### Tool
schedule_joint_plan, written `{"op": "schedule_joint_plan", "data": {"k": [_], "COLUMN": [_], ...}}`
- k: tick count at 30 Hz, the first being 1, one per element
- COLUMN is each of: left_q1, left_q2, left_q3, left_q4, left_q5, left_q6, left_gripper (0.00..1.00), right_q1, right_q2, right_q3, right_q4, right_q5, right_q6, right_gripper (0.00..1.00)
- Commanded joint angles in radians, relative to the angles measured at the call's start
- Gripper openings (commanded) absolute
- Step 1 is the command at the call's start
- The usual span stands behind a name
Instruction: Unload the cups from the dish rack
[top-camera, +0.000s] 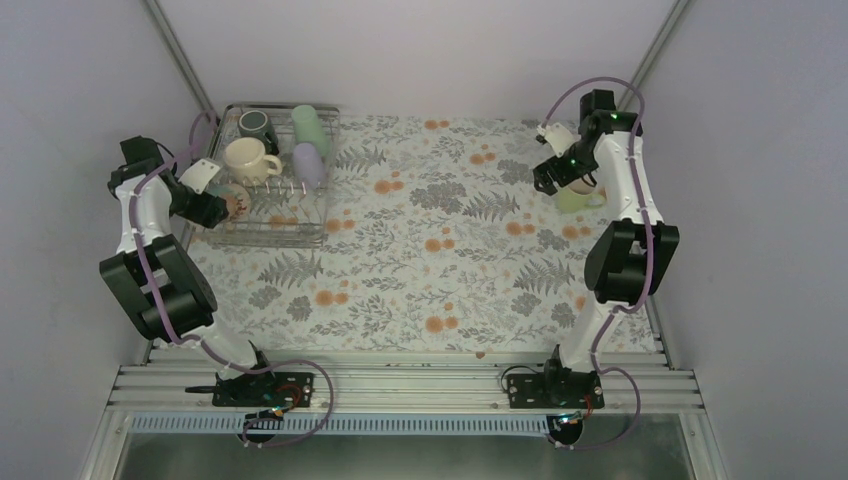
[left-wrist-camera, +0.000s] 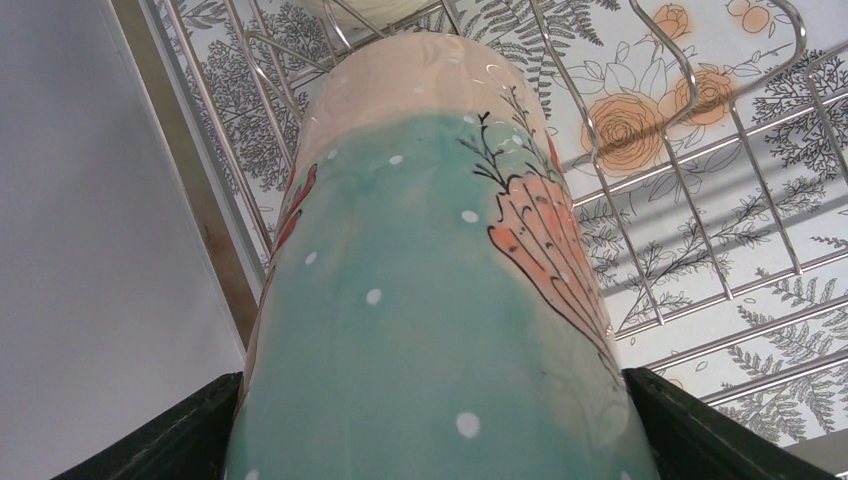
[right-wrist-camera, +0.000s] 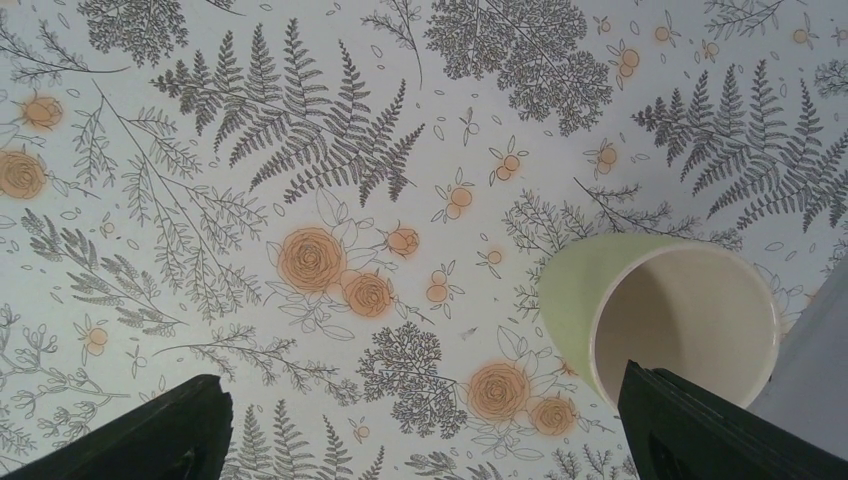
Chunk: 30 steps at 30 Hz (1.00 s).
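Note:
The dish rack (top-camera: 290, 232) stands at the table's far left. It holds a dark green-black mug (top-camera: 257, 125), a mint-green tumbler (top-camera: 306, 125), a cream-yellow mug (top-camera: 248, 160) and a lilac tumbler (top-camera: 309, 166). My left gripper (top-camera: 232, 205) is shut on the teal patterned mug (top-camera: 238, 198) at the rack's left side. In the left wrist view that mug (left-wrist-camera: 430, 280) fills the gap between both fingers (left-wrist-camera: 170, 440), over the rack wires (left-wrist-camera: 690, 200). My right gripper (top-camera: 560, 175) is open and empty. The pale yellow-green cup (top-camera: 577, 199) stands upright on the table beside it, next to the right finger (right-wrist-camera: 700, 420) in the right wrist view (right-wrist-camera: 680, 320).
A floral cloth (top-camera: 440, 240) covers the table. Grey walls close in on the left, back and right; the yellow-green cup is near the right wall. The rack's left rim (left-wrist-camera: 190, 180) runs close to the left wall.

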<state>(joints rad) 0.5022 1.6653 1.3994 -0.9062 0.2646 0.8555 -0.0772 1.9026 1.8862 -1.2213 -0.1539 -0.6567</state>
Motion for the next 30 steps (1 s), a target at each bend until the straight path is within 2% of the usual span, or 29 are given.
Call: {"op": "schedule_joint_plan", "data": {"k": [1, 11, 15, 26, 30], "left_q1": [-0.001, -0.010, -0.047, -0.256, -0.316], "left_q2": [-0.010, -0.041, -0.038, -0.038, -0.028], "left_q3": [0.072, 0.408, 0.493, 0.484, 0.512], "left_q4": [-0.088, -0.344, -0.392, -0.245, -0.180], "left_q5": [0.065, 0.199, 0.254, 0.360, 0.409], "left_q6": [0.008, 0.016, -0.003, -0.135, -0.174], "left_gripper": [0.51, 0.51, 0.52, 0.52, 0.52], "right_q1": [0.018, 0.096, 0.132, 0.207, 0.260], "right_q2": [-0.045, -0.048, -0.024, 0.086, 0.131], "right_q3": [0.041, 0.191, 0.247, 0.355, 0.372], "right_q4": [-0.015, -0.064, -0.064, -0.062, -0.063], "right_q5": [-0.043, -0.167, -0.263, -0.833, -0.969], "right_q6": [0.014, 0.043, 0.063, 0.024, 0.012], "right_gripper": [1.00, 1.00, 1.00, 1.00, 1.00]}}
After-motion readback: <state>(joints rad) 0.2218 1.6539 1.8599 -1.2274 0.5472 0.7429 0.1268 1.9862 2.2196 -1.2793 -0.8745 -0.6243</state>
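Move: The left hand already grips the teal butterfly cup at the rack's near-left corner, bound for the open middle of the table; the cream cup lies about 12 cm ahead and 7 right, the purple cup 11 ahead and 22 right, the dark green one 20 ahead and 10 right. From the empty right hand the butterfly cup is some 78 cm left and 6 back, while the light green cup stands 8 right, 2 back and 12 below. Left hand lifts the butterfly cup 15 cm, then rightward; open right hand rises, going left 20 cm. ##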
